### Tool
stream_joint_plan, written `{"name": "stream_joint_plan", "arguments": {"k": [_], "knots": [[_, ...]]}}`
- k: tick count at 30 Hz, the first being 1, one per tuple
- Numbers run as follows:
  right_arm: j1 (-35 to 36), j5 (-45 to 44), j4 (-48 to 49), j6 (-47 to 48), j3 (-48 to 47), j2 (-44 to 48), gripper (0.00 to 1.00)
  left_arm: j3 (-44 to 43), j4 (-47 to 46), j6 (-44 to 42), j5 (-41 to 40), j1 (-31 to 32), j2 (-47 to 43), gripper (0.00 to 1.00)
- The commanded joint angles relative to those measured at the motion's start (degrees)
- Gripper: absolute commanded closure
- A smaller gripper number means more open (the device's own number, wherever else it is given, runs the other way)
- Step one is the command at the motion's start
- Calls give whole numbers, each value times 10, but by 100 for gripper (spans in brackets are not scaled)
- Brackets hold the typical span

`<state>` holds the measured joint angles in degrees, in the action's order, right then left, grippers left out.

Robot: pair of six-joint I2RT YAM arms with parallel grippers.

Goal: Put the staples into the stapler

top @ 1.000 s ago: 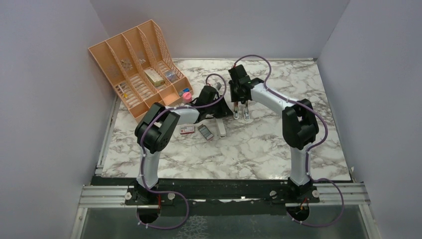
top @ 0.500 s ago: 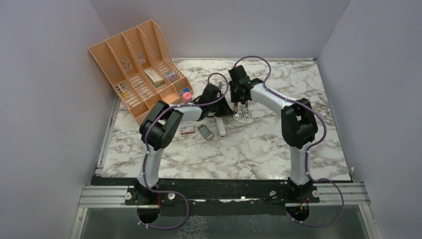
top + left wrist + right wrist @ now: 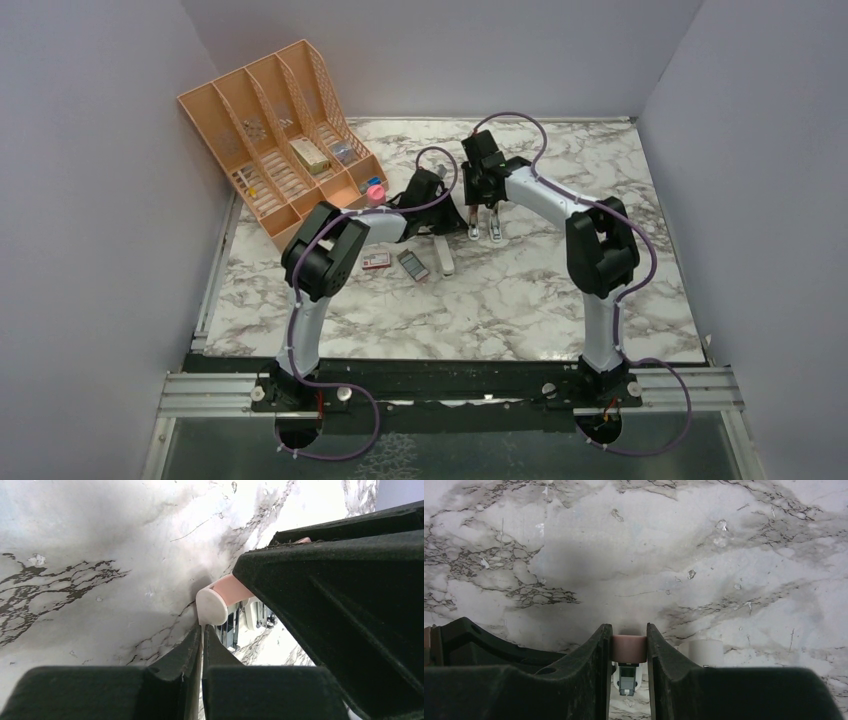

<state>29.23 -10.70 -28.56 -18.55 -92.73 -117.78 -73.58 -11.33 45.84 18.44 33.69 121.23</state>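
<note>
The stapler lies opened near the table's middle, with pale and metal parts spread out. My right gripper is shut on its pink part, and a metal channel shows just below. The left gripper is shut, its fingertips pressed together right under the stapler's white rounded end; I see nothing between them. In the top view the left gripper sits just left of the right gripper. The staples lie in a small grey tray beside a red-and-white sleeve, left of both grippers.
An orange desk organiser stands at the back left with small items in its slots. A pink-capped bottle stands by its front corner. A white stapler piece lies right of the tray. Walls enclose three sides.
The left gripper has edged toward the stapler and its jaws have closed. The right arm has stayed where it was, still gripping the pink part.
</note>
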Motion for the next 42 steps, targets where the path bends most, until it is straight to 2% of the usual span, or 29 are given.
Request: {"name": "stream_joint_plan", "arguments": {"k": [1,6,22,42], "knots": [[-2,27,21,-20,6,-1,73,-9,4,7,18,2,22,95],[-2,44,28,-26,19,10,73,-24,23,9,22,2,39,100],[14,64,13,-48,110,60,73,-39,56,17,5,2,57,100],[54,23,29,-77,193,82,75,-32,52,23,1,2,57,100]]}}
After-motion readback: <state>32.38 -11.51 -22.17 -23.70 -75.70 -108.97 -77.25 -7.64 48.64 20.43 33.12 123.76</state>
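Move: The pink stapler's base, over which its raised lid is to come down, has its middle about 5 cm back from the right hand and 5 cm below it, with no side offset; that hand already holds the lid's tip. At the same depth and height, the open white stapler stands some 4 cm to the right of the pink one. The closed white stapler lies about 6 cm back and 6 cm left of the pink one. From the left hand, the pink stapler's middle is roughly 1 cm right and 1 cm back, about level. The pink lid, still pinched at its tip by the right fingers, is swung about its far hinge: the right hand dips slightly, then draws back towards the robot about 6 cm, sinking some 2 cm overall, mostly at the end, with the wrist nearly steady. The left hand's closed fingertips stay against the stapler's left side near the hinge, bracing it. ##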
